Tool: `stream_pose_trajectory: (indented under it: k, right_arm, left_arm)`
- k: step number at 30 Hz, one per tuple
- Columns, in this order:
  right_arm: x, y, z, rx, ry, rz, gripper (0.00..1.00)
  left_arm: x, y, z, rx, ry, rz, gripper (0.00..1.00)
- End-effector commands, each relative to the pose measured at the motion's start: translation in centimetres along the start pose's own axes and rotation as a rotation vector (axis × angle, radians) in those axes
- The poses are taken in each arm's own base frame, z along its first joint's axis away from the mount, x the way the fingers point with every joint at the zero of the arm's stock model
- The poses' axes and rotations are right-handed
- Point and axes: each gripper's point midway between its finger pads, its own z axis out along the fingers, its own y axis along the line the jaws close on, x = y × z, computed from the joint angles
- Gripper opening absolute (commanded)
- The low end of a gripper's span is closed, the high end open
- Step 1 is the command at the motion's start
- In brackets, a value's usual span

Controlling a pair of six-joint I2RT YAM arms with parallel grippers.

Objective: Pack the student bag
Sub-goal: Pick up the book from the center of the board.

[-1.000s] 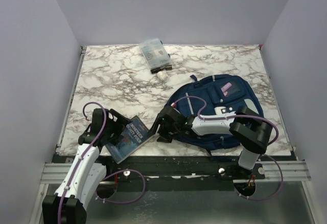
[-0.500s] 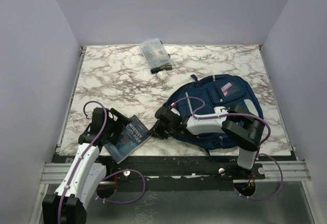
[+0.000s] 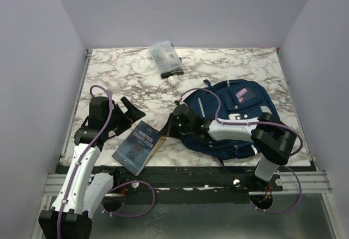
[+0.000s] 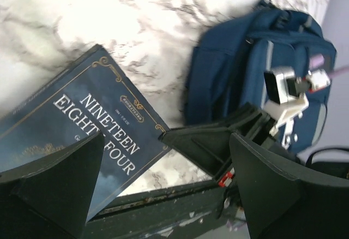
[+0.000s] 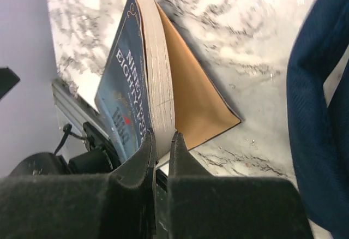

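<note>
The student bag (image 3: pixel 234 113), a navy backpack, lies flat at the right of the table and also shows in the left wrist view (image 4: pixel 262 59). A dark blue paperback book (image 3: pixel 139 147) lies at the front edge, left of the bag. My right gripper (image 3: pixel 167 130) is shut on the book's right edge. In the right wrist view its jaws (image 5: pixel 162 141) pinch the front cover and page block (image 5: pixel 155 81), while the tan back cover (image 5: pixel 191 102) splays onto the table. My left gripper (image 3: pixel 130 111) hangs open above and left of the book (image 4: pixel 82 124), holding nothing.
A small clear plastic pouch (image 3: pixel 164 58) with items inside lies at the back centre, with a small white object (image 3: pixel 173 79) just in front of it. The table's front edge and metal rail (image 3: pixel 180 171) run right below the book. Walls enclose the table on three sides.
My right gripper has closed on the book's right edge, raising it. My left arm has lifted up and back, away from the book, still open.
</note>
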Motion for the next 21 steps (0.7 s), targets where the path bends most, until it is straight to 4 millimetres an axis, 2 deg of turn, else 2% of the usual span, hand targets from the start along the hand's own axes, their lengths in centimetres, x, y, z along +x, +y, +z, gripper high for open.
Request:
stream_pose_trajectory:
  k: [1,6,10,13,15,18,21]
  right_arm:
    - [-2.0,3.6,-3.1,-0.240,-0.008,-0.278,0.00]
    - [-3.9,4.7,-6.8,-0.428,-0.008,-0.295,0.00]
    - [-5.5,5.1,-10.3,-0.560,0.000,-0.296,0.00]
    - [-5.8,5.0,-12.0,-0.609,0.020,-0.304,0.00]
    - [-5.9,4.6,-13.0,-0.646,0.037,-0.302,0.00]
    - [-6.0,3.8,-14.0,-0.684,0.049,-0.294,0.00]
    - [-6.1,2.8,-14.6,-0.710,0.063,-0.273,0.00]
  left_arm:
    - [0.1,-3.1,-1.9,0.121,0.092,0.184,0.98]
    - [-1.0,-3.8,-1.9,0.185,0.110,0.164,0.98]
    - [-1.8,-3.5,-1.5,0.232,0.155,0.105,0.98]
    - [-0.5,-4.4,-1.0,0.355,0.254,0.093,0.98]
    - [1.0,-4.3,-0.1,0.440,0.330,0.035,0.98]
    - [3.0,-2.2,2.4,0.442,0.374,-0.046,0.98]
    - [4.2,-0.2,4.5,0.379,0.354,-0.037,0.98]
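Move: The right hand already pinches the book's right edge; the book's middle lies some 11 cm to its left, 5 cm back and 4 cm lower. The backpack's middle is about 30 cm to this hand's right, 8 cm ahead and roughly 2 cm lower. From the open left hand, the book's middle is about 5 cm back, level sideways and 12 cm below. Right hand raises the still-pinched book about 10 cm and 8 right, tilting; open left hand rises, then dips. ##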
